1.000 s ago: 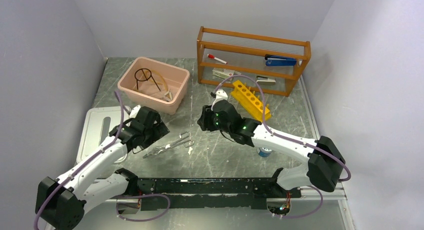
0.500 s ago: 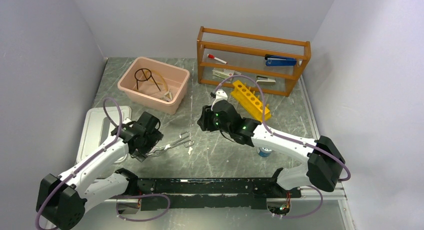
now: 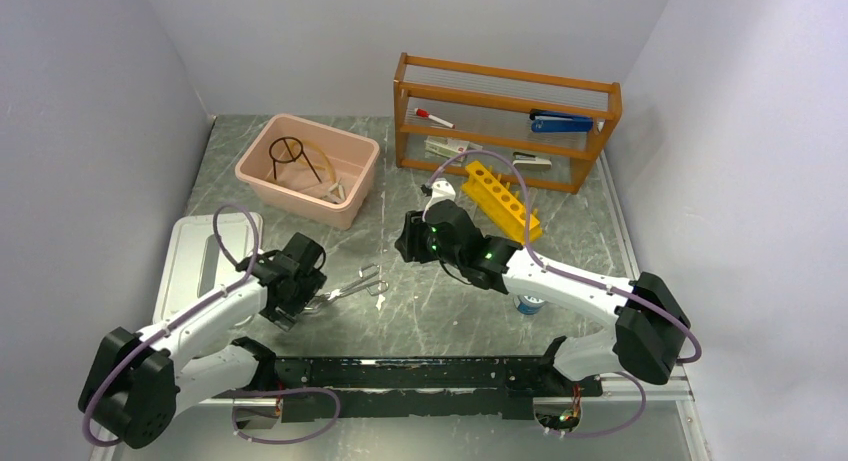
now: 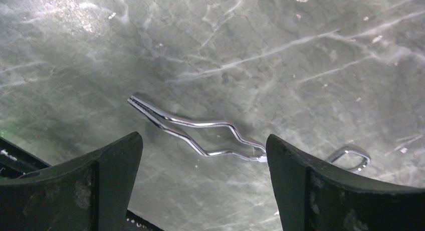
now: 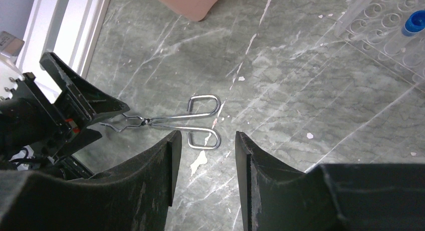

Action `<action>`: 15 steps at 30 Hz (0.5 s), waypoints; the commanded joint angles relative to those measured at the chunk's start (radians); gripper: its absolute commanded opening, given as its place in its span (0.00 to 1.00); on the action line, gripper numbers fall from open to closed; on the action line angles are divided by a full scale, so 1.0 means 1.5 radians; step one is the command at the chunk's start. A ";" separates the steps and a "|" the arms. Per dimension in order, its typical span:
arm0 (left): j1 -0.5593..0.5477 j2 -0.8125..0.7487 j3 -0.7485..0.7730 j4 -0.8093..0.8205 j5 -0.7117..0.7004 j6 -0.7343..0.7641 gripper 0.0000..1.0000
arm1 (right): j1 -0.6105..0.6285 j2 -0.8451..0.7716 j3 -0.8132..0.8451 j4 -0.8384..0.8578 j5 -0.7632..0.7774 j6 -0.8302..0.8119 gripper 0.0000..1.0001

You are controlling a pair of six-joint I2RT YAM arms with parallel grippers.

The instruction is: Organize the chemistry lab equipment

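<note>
The silvery metal tongs (image 3: pixel 345 289) lie flat on the grey table, loop handles to the right. My left gripper (image 3: pixel 302 307) is low over their tip end and wide open. In the left wrist view the tongs (image 4: pixel 200 133) show between its two fingers, untouched by either, with the left gripper (image 4: pixel 203 141) open around them. My right gripper (image 3: pixel 404 245) hovers above and to the right of the handles. It stands open and empty (image 5: pixel 205 136), with the tongs (image 5: pixel 170 122) just beyond its fingertips.
A pink bin (image 3: pixel 300 205) at the back left holds the black ring stand (image 3: pixel 290 151) and tan tubing (image 3: pixel 330 177). A yellow rack (image 3: pixel 500 199) lies before the wooden shelf (image 3: pixel 505 91) holding a marker (image 3: pixel 432 117) and stapler (image 3: pixel 560 122). A white tray (image 3: pixel 190 243) sits left.
My left arm has swung back and down toward the near edge, bringing its open fingers around the tongs' tip end. The right arm and the tongs have not moved.
</note>
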 commanded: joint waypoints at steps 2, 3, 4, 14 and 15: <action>0.002 0.010 -0.026 0.070 -0.067 -0.007 0.92 | -0.003 0.002 0.026 -0.008 0.011 0.000 0.47; 0.002 0.009 -0.029 0.090 -0.080 0.012 0.90 | -0.004 0.002 0.026 -0.009 0.011 0.000 0.47; 0.002 0.009 -0.031 0.102 -0.088 0.026 0.88 | -0.004 0.001 0.026 -0.010 0.012 0.000 0.47; 0.017 0.056 -0.041 0.149 -0.060 0.088 0.58 | -0.004 0.005 0.027 -0.010 0.011 0.004 0.47; 0.018 0.061 -0.039 0.151 -0.062 0.095 0.54 | -0.005 0.005 0.028 -0.010 0.012 0.004 0.46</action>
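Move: The metal tongs lie almost flat under my left hand. Their jaws are about 2 cm below its open fingers, and their middle is about 9 cm to its right and 2 cm ahead. The white tray is some 20 cm to the left and 9 cm ahead; the pink tub is about 30 cm ahead and 3 cm to the right. From my right hand, the tongs lie some 17 cm left, 5 cm back and 14 cm below. I ease my left hand about 2 cm forward over the jaws of the tongs, sinking and drifting left by a bit over 1 cm each. I close the wide-open fingers to roughly two thirds around the jaw half, fingertips low at the tongs and touching them by the end, and tilt the wrist some 5 degrees. ##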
